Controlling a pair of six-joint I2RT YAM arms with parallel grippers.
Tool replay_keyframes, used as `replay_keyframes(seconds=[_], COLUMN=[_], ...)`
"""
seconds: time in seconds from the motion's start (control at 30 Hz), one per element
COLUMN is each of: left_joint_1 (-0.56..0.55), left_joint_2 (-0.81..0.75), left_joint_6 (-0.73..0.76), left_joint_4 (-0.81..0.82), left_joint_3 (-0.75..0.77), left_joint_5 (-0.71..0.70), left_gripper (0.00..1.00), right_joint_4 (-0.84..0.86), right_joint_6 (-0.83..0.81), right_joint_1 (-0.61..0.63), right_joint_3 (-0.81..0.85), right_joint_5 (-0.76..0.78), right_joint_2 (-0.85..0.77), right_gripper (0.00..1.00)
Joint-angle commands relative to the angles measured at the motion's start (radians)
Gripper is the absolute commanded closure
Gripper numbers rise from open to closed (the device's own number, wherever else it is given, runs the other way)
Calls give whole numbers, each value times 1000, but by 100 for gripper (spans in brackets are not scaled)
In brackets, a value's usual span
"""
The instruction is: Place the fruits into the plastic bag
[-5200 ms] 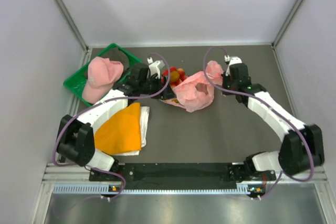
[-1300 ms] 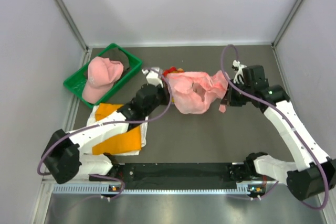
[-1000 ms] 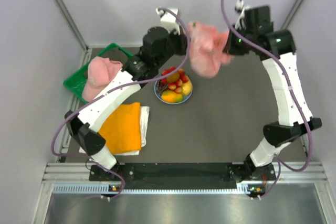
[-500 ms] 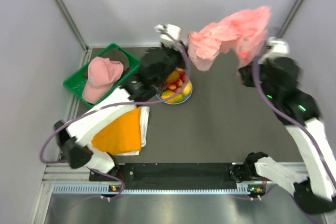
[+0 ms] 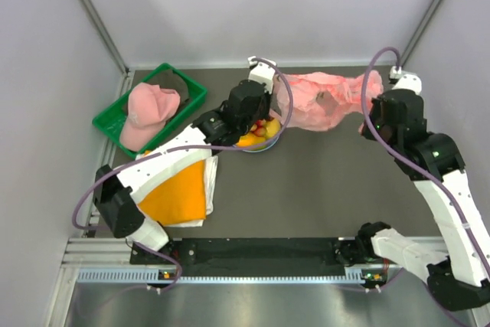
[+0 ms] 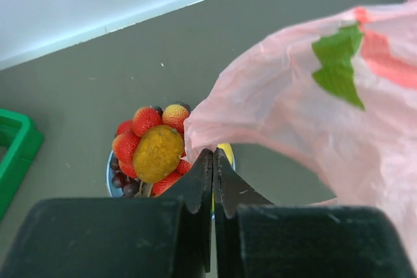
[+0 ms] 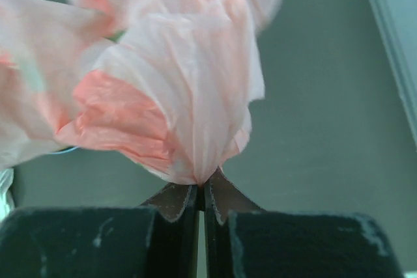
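Observation:
The pink plastic bag (image 5: 318, 105) hangs stretched sideways between both grippers, just right of the fruits. My left gripper (image 5: 277, 109) is shut on the bag's left edge (image 6: 313, 115), directly above the plate. My right gripper (image 5: 366, 116) is shut on a bunched part of the bag (image 7: 176, 89). In the wrist views the left gripper (image 6: 213, 154) and the right gripper (image 7: 201, 187) each pinch thin film. The fruits (image 5: 256, 134) are heaped on a light blue plate (image 5: 269, 145), partly under the left wrist. In the left wrist view the fruits (image 6: 156, 151) show as red strawberries, a brown kiwi and dark grapes.
A green basket (image 5: 187, 97) at the back left holds a pink cap (image 5: 149, 109). A folded orange cloth (image 5: 176, 189) lies on white cloth under the left arm. White walls close the back and both sides.
Half a second ago the bag was held high toward the back wall. Over the last few seconds both arms have come up, and the bag now hangs higher, pulled out sideways beside the plate.

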Motion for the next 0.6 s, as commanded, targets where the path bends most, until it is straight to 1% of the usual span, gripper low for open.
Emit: replay_keyframes(seconds=[0.0,0.03,0.13,0.2,0.27,0.37,0.43,0.47,0.5,0.53,0.57], left_joint_1=[9,9,16,19,22,29,40,46,55,57,58], left_joint_2=[28,42,77,91,96,110,140,151,174,183,189], left_joint_6=[-18,-24,-70,-93,-102,-110,-113,-115,-115,-115,-113], left_joint_4=[-133,-191,-233,-246,-255,-273,-293,-311,-321,-327,-335], left_joint_3=[132,141,124,98,77,68,69,68,65,62,57], left_joint_5=[-2,17,82,117,145,211,237,246,254,260,260], left_gripper=[100,100,100,100,100,100,100,100,100,100,100], right_joint_4=[-109,-108,-92,-106,-141,-145,-134,-120,-117,-111,-100], right_joint_6=[25,29,43,60,69,69,61,60,54,48,38], right_joint_1=[-7,-7,-8,-7,-7,-7,-7,-7,-7,-7,-7], right_joint_3=[6,-9,-83,-126,-137,-143,-140,-137,-131,-123,-100], right_joint_5=[165,133,47,36,48,59,59,53,41,10,-11], right_joint_2=[-18,-18,-18,-21,-21,-42,-36,-28,-19,2,8], right_gripper=[100,100,100,100,100,100,76,62,41,36,33])
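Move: Both hands still pinch the bag in mid-air. From the left hand, the fruit bowl is about 8 cm ahead, 4 cm to the left and 25 cm below; the stretched bag's middle lies roughly 13 cm to the right, 3 cm back and 3 cm lower. From the right hand, the bag's middle is about 12 cm left, 6 cm ahead and 3 cm below, and the bowl some 29 cm left, 17 cm ahead and 27 cm below. The right hand lowers its end of the bag towards the clear table, going about 8 cm down while easing back and a little right and tipping its fingers down some 15 degrees, then stops and spreads its fingers to let the plastic go. The left hand keeps its pinch on the bag's left corner and, after a slight rise, sinks about 10 cm beside the fruit bowl with a small drift back, its fingers tipping further down. ##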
